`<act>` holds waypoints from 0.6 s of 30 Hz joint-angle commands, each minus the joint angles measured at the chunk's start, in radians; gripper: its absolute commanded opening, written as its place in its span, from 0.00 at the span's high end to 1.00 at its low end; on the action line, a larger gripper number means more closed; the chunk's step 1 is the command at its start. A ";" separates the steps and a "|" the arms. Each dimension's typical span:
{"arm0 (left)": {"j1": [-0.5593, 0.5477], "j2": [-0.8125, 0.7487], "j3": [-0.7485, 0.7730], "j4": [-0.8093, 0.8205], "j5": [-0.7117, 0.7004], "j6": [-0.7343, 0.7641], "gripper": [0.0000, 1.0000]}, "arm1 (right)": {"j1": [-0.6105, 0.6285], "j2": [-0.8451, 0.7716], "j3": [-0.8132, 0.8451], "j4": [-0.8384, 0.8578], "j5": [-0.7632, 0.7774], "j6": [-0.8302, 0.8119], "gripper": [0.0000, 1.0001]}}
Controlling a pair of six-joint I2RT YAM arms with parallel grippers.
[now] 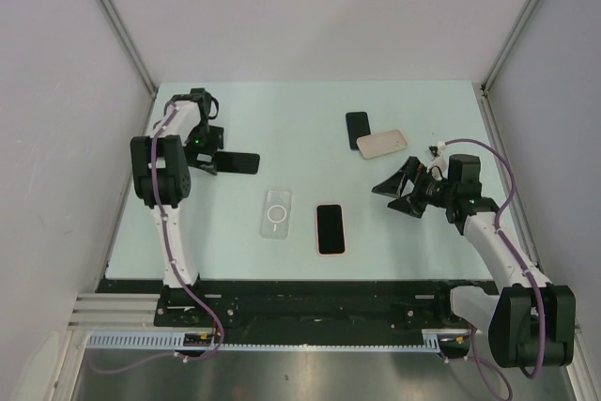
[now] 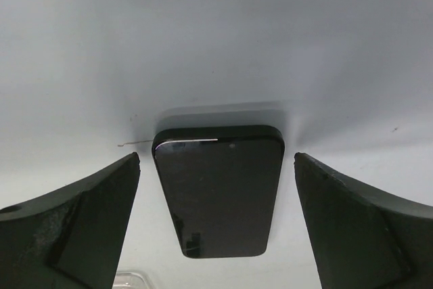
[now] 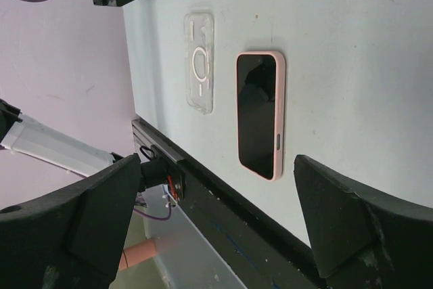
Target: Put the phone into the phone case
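A black phone (image 1: 241, 162) lies flat at the table's left; in the left wrist view the phone (image 2: 218, 187) lies between my open fingers, untouched. My left gripper (image 1: 208, 159) is open at the phone's left end. A clear phone case (image 1: 276, 213) lies at centre front and shows in the right wrist view (image 3: 200, 61). A phone in a pink case (image 1: 330, 228) lies to its right and shows in the right wrist view (image 3: 260, 113). My right gripper (image 1: 396, 190) is open and empty, above the table to the right of the pink phone.
Another black phone (image 1: 357, 129) and a beige case (image 1: 382, 144) lie at the back right. The black front rail (image 1: 310, 293) runs along the near edge. Grey walls close the left, right and back.
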 commanded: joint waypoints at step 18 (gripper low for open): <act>-0.009 0.002 0.014 -0.075 -0.028 -0.010 0.30 | -0.002 -0.037 0.043 -0.044 0.034 -0.035 0.00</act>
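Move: The black phone lies crosswise under the open left fingers, which straddle its left end. Its middle is level with that hand fore and aft, some 6 cm to its right and 2 cm lower. The clear phone case is about 16 cm back and 20 cm to the right of that hand, the pink-cased phone 21 cm back and 35 cm right. From the right hand the black phone is roughly 19 cm ahead, 43 cm left and 14 cm down. The left hand, already pointing nearly straight down, sinks about 1 cm more over the left end of the black phone, bringing its fingertips down beside the two long edges. It then stays low, easing back barely half a centimetre, while the fingers close by about a quarter of their range until the pads meet the phone's near and far long edges near that end, starting a pinch with no lift yet. ##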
